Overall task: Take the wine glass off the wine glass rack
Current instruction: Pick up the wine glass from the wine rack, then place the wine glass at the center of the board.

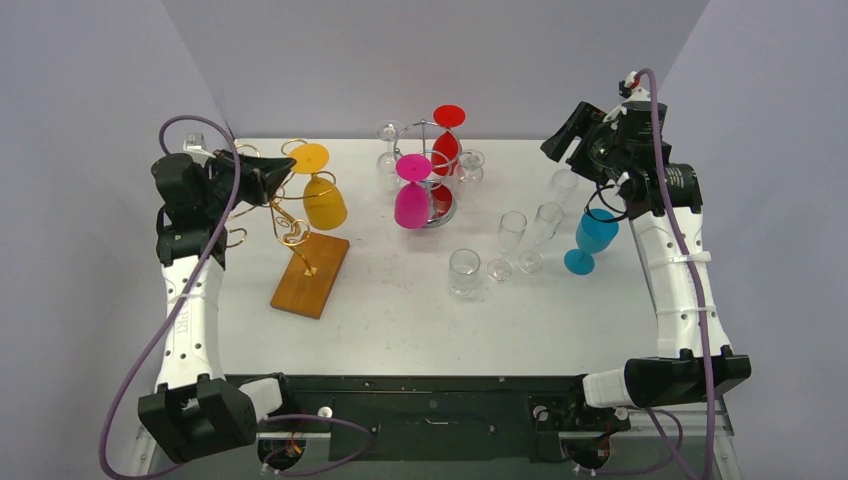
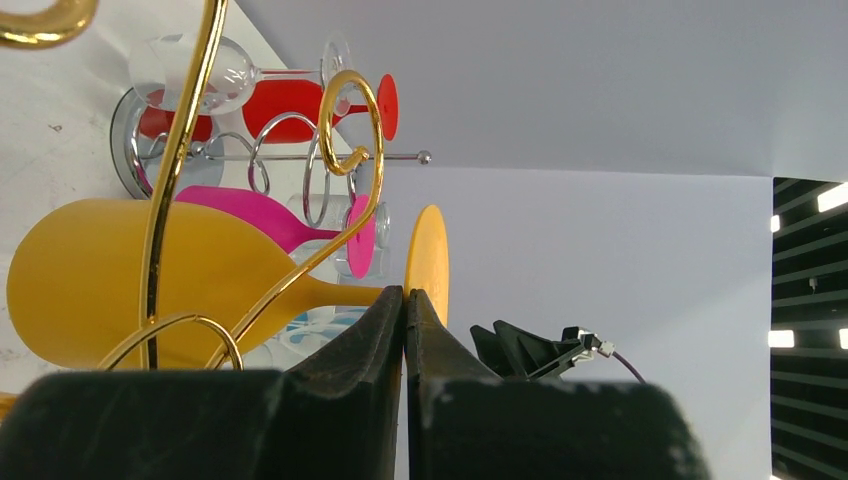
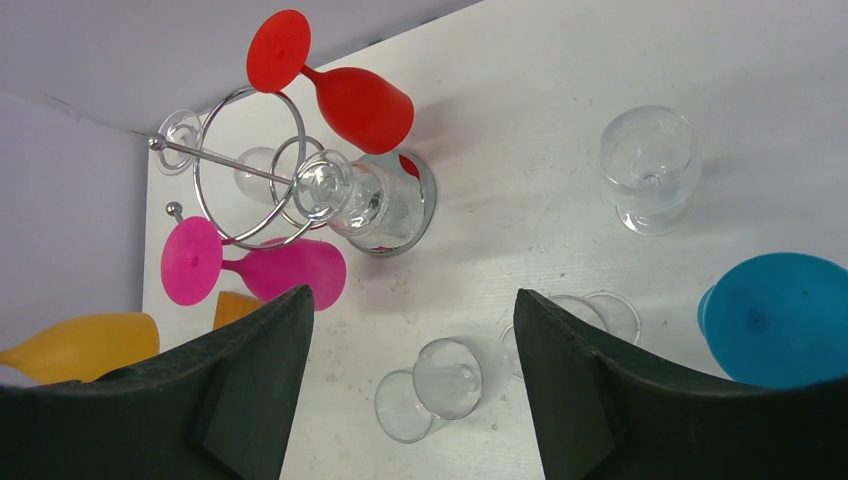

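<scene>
A yellow wine glass [image 1: 325, 203] hangs upside down on the gold wire rack [image 1: 283, 212], which stands on a wooden base [image 1: 311, 275] at the left. My left gripper [image 1: 287, 170] is shut, its tips pinching the edge of the glass's foot. In the left wrist view the yellow glass [image 2: 100, 270] runs its stem in behind my left gripper [image 2: 404, 293]. My right gripper [image 1: 556, 140] is raised at the back right. In its wrist view the right gripper [image 3: 412, 292] stands open and empty above clear glasses.
A chrome rack [image 1: 443, 208] at the back centre carries a red glass [image 1: 446, 140], a pink glass [image 1: 411, 195] and clear ones. Several clear glasses [image 1: 464, 272] stand right of centre. A blue glass [image 1: 595, 238] stands beside the right arm.
</scene>
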Tool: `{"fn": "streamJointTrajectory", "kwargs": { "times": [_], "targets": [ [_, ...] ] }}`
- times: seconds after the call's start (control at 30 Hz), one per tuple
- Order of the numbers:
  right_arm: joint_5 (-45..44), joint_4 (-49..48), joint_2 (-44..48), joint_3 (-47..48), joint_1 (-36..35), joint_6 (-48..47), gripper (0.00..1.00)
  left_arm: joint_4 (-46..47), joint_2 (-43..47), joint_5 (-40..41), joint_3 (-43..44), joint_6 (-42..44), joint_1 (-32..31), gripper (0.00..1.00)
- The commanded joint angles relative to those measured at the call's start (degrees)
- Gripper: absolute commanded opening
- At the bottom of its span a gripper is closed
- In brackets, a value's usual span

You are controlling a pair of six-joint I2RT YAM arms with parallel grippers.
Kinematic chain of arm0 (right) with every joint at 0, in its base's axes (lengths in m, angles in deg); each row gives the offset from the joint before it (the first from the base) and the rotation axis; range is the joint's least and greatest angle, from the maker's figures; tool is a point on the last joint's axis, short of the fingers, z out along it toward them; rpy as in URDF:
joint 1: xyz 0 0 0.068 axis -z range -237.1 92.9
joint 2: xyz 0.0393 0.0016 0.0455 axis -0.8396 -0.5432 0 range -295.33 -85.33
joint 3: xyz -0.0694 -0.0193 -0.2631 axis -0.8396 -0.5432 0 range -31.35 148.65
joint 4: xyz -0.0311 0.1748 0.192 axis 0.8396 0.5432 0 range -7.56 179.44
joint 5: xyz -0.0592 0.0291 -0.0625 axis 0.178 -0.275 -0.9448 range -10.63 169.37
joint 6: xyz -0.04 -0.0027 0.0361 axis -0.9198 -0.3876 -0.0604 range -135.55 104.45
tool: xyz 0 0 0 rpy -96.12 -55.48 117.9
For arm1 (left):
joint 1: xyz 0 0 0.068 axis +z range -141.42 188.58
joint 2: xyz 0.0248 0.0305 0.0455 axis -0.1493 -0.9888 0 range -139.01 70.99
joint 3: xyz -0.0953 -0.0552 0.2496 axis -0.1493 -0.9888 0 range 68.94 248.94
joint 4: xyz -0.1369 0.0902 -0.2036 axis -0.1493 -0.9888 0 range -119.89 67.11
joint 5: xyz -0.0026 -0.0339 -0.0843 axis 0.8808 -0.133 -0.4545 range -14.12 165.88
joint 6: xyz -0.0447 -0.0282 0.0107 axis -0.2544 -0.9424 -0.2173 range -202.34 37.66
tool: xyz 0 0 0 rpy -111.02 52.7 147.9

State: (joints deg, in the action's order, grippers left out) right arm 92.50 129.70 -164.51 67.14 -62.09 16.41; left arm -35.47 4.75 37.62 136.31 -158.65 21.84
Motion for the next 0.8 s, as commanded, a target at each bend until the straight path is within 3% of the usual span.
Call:
{"fn": "streamJointTrajectory", "kwargs": {
  "times": [0.0, 0.47, 0.77],
  "targets": [
    [-1.4, -0.3, 1.5, 0.6, -0.5, -0.9, 0.69, 5.2, -1.4, -1.6, 3.2, -0.9, -0.6, 0.00],
    [-2.1, -0.5, 2.2, 0.7, -0.5, -0.7, 0.69, 4.0, -5.3, -0.2, 11.1, 1.1, -5.4, 0.00],
    [0.6, -5.4, 4.6, -1.1, -0.7, 3.0, 0.71, 2.5, -9.9, 2.9, 19.8, 2.9, -13.8, 0.00]
  ]
}}
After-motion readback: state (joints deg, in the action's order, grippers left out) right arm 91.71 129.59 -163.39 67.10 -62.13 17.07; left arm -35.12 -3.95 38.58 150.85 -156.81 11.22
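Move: Hanging foot-up from the left hand's shut fingertips, the yellow wine glass has its middle about 8 cm below and 1 cm to the right, level fore and aft; its stem is still among the gold rack's curled hooks. The gold rack's hub is roughly 6 cm left, 7 below; the pink glass some 14 ahead, 22 right, 20 below, with the silver rack's middle 20 ahead, 24 right, 23 below. From the right hand, the yellow glass is about 48 cm left, 8 below, level. Easing forward a centimetre or so with a slight dip, the left hand then lifts and swings right, carrying the yellow glass up and out past the gold hooks, about 6 cm right and 5.5 cm up. The wrist turns some 10 degrees clockwise while the fingertips tip upward a little; the fingers stay shut on the stem just under the foot. ##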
